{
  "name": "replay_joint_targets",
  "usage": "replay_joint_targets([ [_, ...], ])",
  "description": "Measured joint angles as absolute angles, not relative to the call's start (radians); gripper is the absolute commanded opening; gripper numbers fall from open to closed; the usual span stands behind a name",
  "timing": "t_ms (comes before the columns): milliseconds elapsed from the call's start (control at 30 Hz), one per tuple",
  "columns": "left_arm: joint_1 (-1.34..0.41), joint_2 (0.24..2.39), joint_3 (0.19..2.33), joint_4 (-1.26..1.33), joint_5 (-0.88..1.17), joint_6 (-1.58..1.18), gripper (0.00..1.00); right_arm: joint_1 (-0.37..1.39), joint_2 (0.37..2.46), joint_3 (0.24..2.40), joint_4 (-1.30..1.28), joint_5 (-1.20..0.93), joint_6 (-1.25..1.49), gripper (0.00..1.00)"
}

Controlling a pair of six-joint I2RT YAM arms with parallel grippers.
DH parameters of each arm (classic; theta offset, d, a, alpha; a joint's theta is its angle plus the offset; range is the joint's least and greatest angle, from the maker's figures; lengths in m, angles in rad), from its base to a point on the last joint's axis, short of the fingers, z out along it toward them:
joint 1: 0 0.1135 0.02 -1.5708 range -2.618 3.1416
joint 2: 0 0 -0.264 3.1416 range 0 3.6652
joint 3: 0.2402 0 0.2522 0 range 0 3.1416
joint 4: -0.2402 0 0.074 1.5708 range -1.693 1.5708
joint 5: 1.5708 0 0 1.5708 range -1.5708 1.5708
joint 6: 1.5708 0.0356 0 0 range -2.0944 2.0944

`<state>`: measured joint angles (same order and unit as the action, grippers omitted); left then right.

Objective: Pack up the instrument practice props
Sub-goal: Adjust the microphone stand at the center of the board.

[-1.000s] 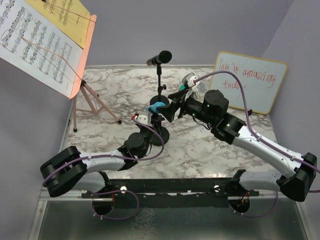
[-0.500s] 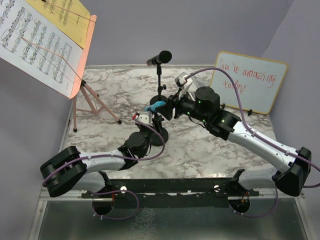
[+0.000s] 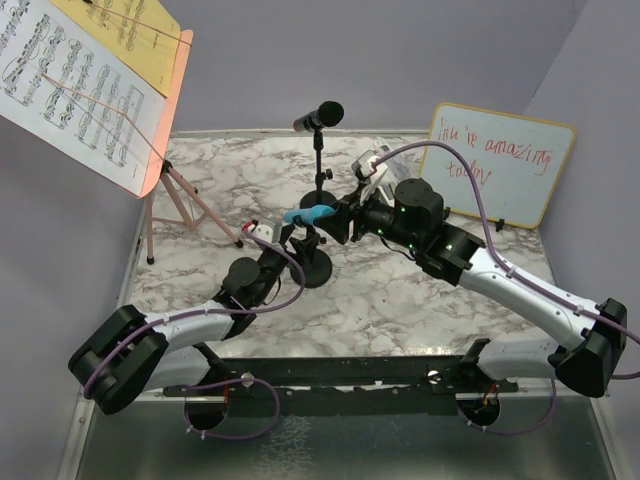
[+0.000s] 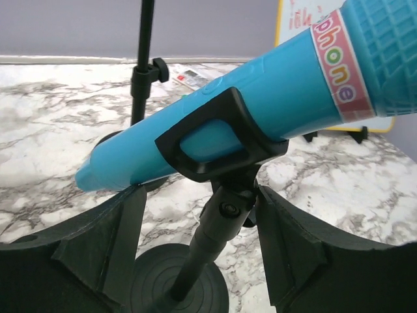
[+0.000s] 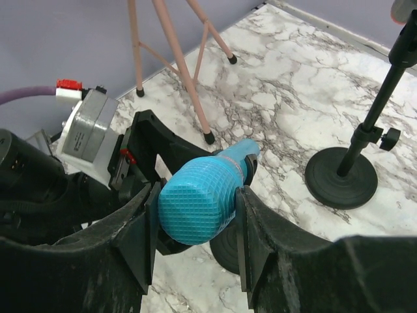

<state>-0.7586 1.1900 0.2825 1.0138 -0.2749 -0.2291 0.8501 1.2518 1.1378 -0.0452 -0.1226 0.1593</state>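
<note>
The blue microphone [image 3: 308, 215] lies tilted in the clip of the near black mic pole [image 3: 318, 268]. My right gripper [image 3: 337, 222] is shut on its meshed head [image 5: 202, 189], a finger pressed to each side. My left gripper [image 3: 292, 243] stands open around that pole's stem [image 4: 212, 241], just below the clip, with a gap at each finger [image 4: 120, 241]. The black microphone [image 3: 320, 116] sits on the far pole [image 5: 341, 177]. The pink music rack [image 3: 165, 120] stands at the back left and carries sheet-music pages [image 3: 70, 90].
The wood-framed whiteboard [image 3: 500, 165] with red writing leans at the back right. The rack's pink tripod legs [image 3: 190, 205] spread over the left of the marble table [image 3: 400, 300], close behind my left arm. A small white object [image 4: 192, 78] lies beyond the far pole.
My right gripper has closed on the blue microphone's head. My left gripper has opened off the pole stem, and the left arm has shifted left.
</note>
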Motion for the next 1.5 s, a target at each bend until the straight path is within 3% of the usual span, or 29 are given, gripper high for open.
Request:
replay_joint_targets([
  [233,-0.66,1.193,0.246,1.093,-0.051,-0.286,0.72,0.85,1.211,1.072,0.017,-0.145,0.156,0.06],
  [467,-0.636,1.27,0.246,1.162,0.008,-0.331,0.69,0.847,1.201,1.025,0.079,-0.194,0.151,0.03],
  [767,-0.639,1.326,0.239,1.24,0.03,-0.352,0.31,0.843,1.19,0.998,0.098,-0.237,0.137,0.03],
  [933,-0.639,1.311,0.218,1.255,0.025,-0.308,0.2,0.844,1.138,0.941,0.081,-0.236,0.138,0.05],
  [1133,-0.639,1.305,0.213,1.253,0.013,-0.281,0.11,0.844,1.118,0.925,0.031,-0.232,0.143,0.12],
  [1300,-0.639,1.303,0.213,1.251,-0.007,-0.253,0.08,0.844,1.122,0.951,-0.054,-0.244,0.145,0.24],
  [1500,-0.635,1.288,0.211,1.233,-0.025,-0.214,0.05,0.843,1.158,1.018,-0.213,-0.263,0.15,0.53],
])
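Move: The left hand's open fingers straddle the neck of the microphone stand, just under its clip: the neck is about 1 cm ahead, 1 cm right and 1 cm below the hand point. The blue microphone's middle is about 1 cm ahead, 2 cm right and 3 cm above this hand; the black-mic stand is some 13 cm ahead, 2 cm right. From the right hand, already holding the microphone's head, the neck is about 7 cm left, 1 cm ahead and 6 cm below. Down and back goes the right hand, some 6 cm lower and 5 cm nearer the base, drifting slightly right, keeping its grip on the blue microphone's head and drawing it down. The left hand turns clockwise about 10 degrees, sinks about 1 cm and closes its fingers to pinch the stand's neck under the clip, then keeps hold there. ##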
